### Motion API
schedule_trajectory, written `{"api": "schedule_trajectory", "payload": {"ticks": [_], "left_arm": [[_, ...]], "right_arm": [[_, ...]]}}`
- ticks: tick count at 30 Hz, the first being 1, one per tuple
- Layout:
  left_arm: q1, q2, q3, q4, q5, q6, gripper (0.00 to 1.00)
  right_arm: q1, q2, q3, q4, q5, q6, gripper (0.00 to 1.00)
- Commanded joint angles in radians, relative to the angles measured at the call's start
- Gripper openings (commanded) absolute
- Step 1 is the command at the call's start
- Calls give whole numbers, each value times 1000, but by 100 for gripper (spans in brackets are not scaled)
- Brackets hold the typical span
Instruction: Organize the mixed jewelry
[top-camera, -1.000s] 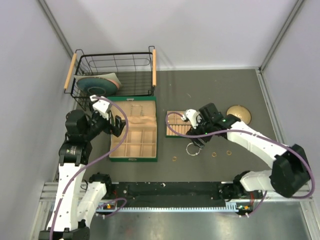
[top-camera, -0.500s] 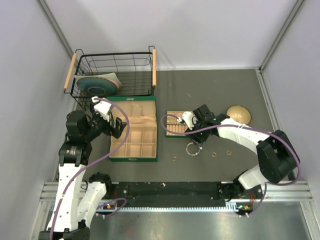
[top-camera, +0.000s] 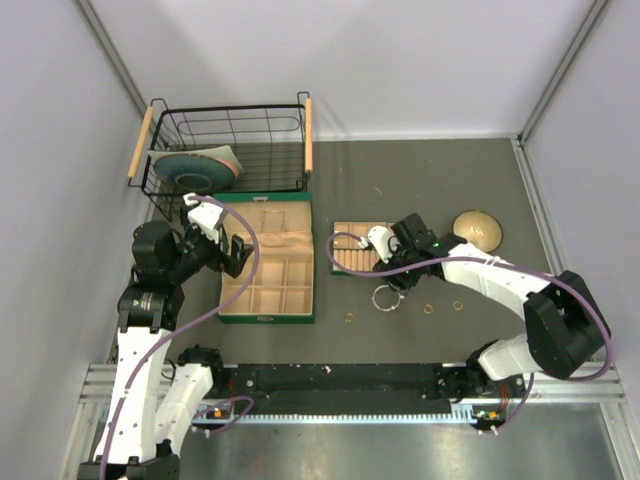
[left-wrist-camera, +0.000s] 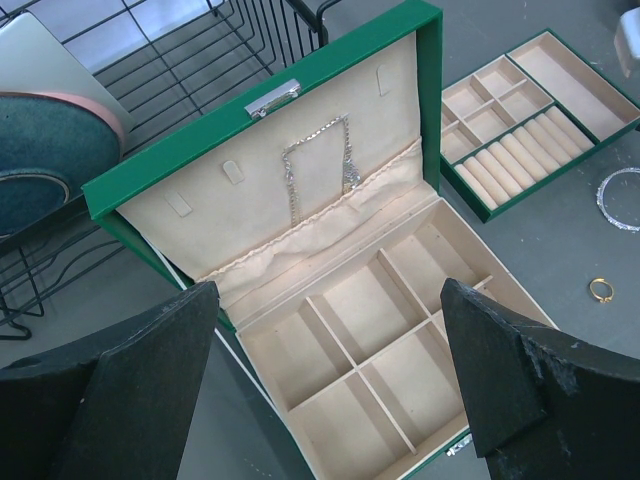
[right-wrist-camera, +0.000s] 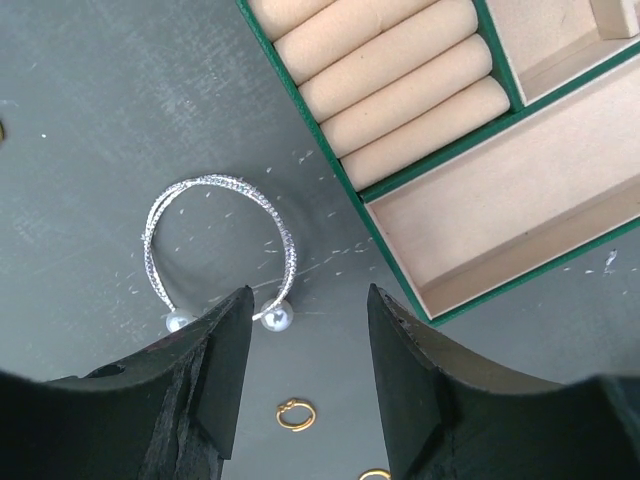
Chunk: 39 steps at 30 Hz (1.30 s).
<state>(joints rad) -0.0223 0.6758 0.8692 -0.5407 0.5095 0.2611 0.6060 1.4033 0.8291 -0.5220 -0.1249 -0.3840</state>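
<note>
The silver bracelet hoop (right-wrist-camera: 212, 181) with two pearl ends lies on the dark table just off the corner of the ring tray (right-wrist-camera: 500, 210). My right gripper (right-wrist-camera: 310, 300) hovers over it, open. Nothing is between its fingers, and the left fingertip (right-wrist-camera: 232, 312) sits beside one pearl. Two gold rings (right-wrist-camera: 296, 413) lie nearer to me; from above I see three rings (top-camera: 349, 318) around the bracelet (top-camera: 386, 297). My left gripper (left-wrist-camera: 328, 290) is wide open above the open green box (left-wrist-camera: 300, 250), holding nothing. From the top, the left gripper (top-camera: 228, 250) is at the box's left edge and the right gripper (top-camera: 392, 275) at the tray's near corner.
A silver chain (left-wrist-camera: 320, 170) hangs inside the box lid. A black wire basket (top-camera: 230, 150) holding a teal plate (top-camera: 190, 170) stands behind the box. A tan bowl (top-camera: 478, 228) lies upside down at the right. The tray (top-camera: 357, 249) sits between box and bowl.
My right gripper has come down toward the bracelet and narrowed its jaws. The left arm and the jewelry have stayed put.
</note>
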Motion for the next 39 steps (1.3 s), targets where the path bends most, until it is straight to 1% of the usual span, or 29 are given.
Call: {"api": "schedule_trajectory", "payload": {"ticks": [1,11,15,17,21,24,25,27,28,34,39], "left_arm": [[2,-15,-4,27,23,1,99],[2,-16,-7,28,15,10,99],[2,-18,-13,27,11,18,99],[2,-19,-15,25,8,20,99],[2,-24,-13,13,1,30,99],[2,-27,-13,4,-14,38,99],[2,-27,-13,4,-20,40,99],[2,-28,-13,2,-26,38,99],[2,-28,-9,5,-41,32,99],[4,-21,-4,36,-123,-32,99],[16,-9,-7,85,-195,-95,99]], "right_arm": [[12,-6,-1,11,-1,-4,50],[31,80,19,19,-4,-7,50],[41,111,21,33,17,-7,48],[44,126,25,40,24,-3,45],[63,137,27,42,41,-3,35],[77,138,28,43,53,2,25],[81,138,30,43,56,4,17],[81,134,36,36,59,5,7],[81,129,39,31,57,5,0],[86,92,143,-67,37,-3,0],[132,91,332,-145,53,-27,0]]}}
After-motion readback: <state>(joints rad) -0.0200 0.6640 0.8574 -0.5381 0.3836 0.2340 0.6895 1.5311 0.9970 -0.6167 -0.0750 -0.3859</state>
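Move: The bracelet lies on the table under my half-open right hand, its middle roughly 3 cm back, 3 cm to the left and 4 cm down. The ring tray is about 8 cm ahead and 6 cm left. One gold ring lies some 5 cm back and 6 cm right of the hand, another about 7 cm back and 11 cm left. From my left hand the bracelet is about 28 cm to the right, 4 cm back and far below. I sink my right hand about 3 cm, easing a centimetre back, and shut the half-open fingers on the bracelet's band beside its pearl end. Pinching it there, I lift some 4 cm while carrying it about 2 cm forward and 2 cm left towards the ring tray. Late on, my open, empty left hand drifts 2 cm left, turning slightly counter-clockwise. ##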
